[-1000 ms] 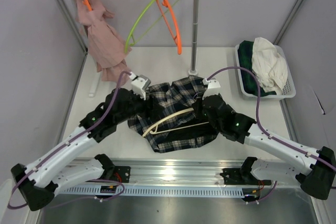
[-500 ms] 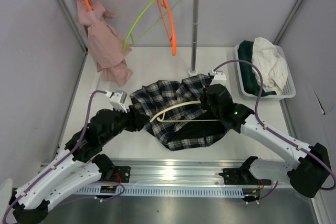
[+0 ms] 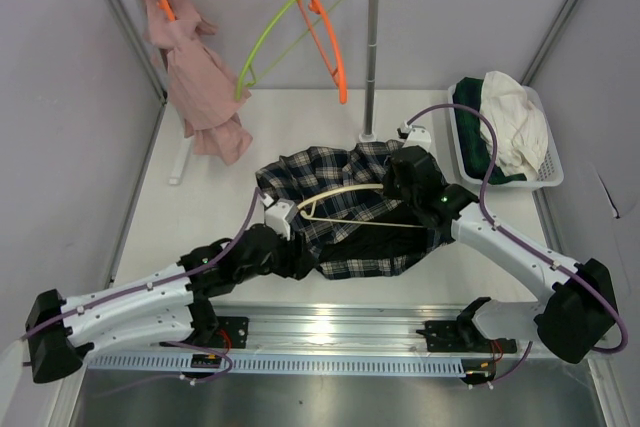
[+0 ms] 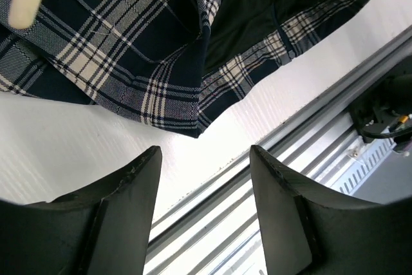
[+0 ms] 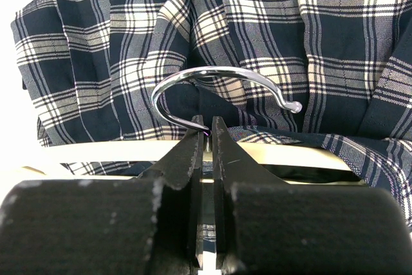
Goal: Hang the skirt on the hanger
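Observation:
The dark plaid skirt lies crumpled in the middle of the table, and a cream hanger rests across it. My right gripper is at the skirt's right side. In the right wrist view this gripper is shut on the base of the hanger's metal hook, with the skirt spread behind it. My left gripper hovers at the skirt's near-left hem. In the left wrist view that gripper is open and empty, just short of the skirt's edge.
At the back stands a clothes rack holding an orange hanger, a green hanger and a pink garment. A white basket of clothes sits at the right. A metal rail runs along the table's near edge.
My left arm has drawn back from the skirt's left side to its near-left hem. The right gripper has carried the hanger's hook and the skirt a little towards the back right.

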Controlling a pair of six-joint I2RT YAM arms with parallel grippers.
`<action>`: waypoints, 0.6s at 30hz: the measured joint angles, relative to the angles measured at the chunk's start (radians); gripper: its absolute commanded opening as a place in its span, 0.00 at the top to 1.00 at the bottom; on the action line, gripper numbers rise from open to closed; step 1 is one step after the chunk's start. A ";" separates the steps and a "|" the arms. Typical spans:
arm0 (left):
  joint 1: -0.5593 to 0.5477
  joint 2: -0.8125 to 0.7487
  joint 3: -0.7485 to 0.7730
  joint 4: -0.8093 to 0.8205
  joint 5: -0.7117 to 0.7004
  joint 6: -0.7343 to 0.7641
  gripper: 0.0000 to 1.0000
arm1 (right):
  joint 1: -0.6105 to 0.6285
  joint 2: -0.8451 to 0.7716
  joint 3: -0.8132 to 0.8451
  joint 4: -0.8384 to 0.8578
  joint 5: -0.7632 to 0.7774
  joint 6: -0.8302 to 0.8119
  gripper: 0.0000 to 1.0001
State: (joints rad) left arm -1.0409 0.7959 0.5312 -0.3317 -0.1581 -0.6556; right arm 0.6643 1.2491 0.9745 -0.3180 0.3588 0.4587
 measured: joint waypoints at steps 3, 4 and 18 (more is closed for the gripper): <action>-0.018 0.051 0.000 0.016 -0.055 -0.011 0.36 | -0.001 -0.001 0.001 -0.003 -0.002 0.000 1.00; -0.021 0.068 0.000 0.016 -0.072 -0.017 0.36 | -0.001 -0.002 0.001 -0.005 -0.003 0.000 1.00; -0.108 0.295 0.014 0.085 -0.196 -0.029 0.40 | -0.001 -0.025 0.002 -0.022 -0.009 0.000 1.00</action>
State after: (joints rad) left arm -1.1484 1.0908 0.5453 -0.2462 -0.3538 -0.6846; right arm 0.6636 1.2243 0.9764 -0.3397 0.3500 0.4591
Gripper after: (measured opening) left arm 0.620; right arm 0.044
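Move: The skirt's near left corner lies about 4 cm ahead of the open left hand, 3 cm to its right and some 11 cm below. The dark lining at the waist opening is about 11 cm ahead and 14 cm right; the held hanger's left end is some 10 cm ahead, 3 cm left and slightly lower. From the right hand, gripping the hook, that corner is roughly 13 cm back, 14 cm left and 17 cm down. The left hand sinks about 5 cm towards the skirt's near left corner, fingers open, rolling its left side up. ##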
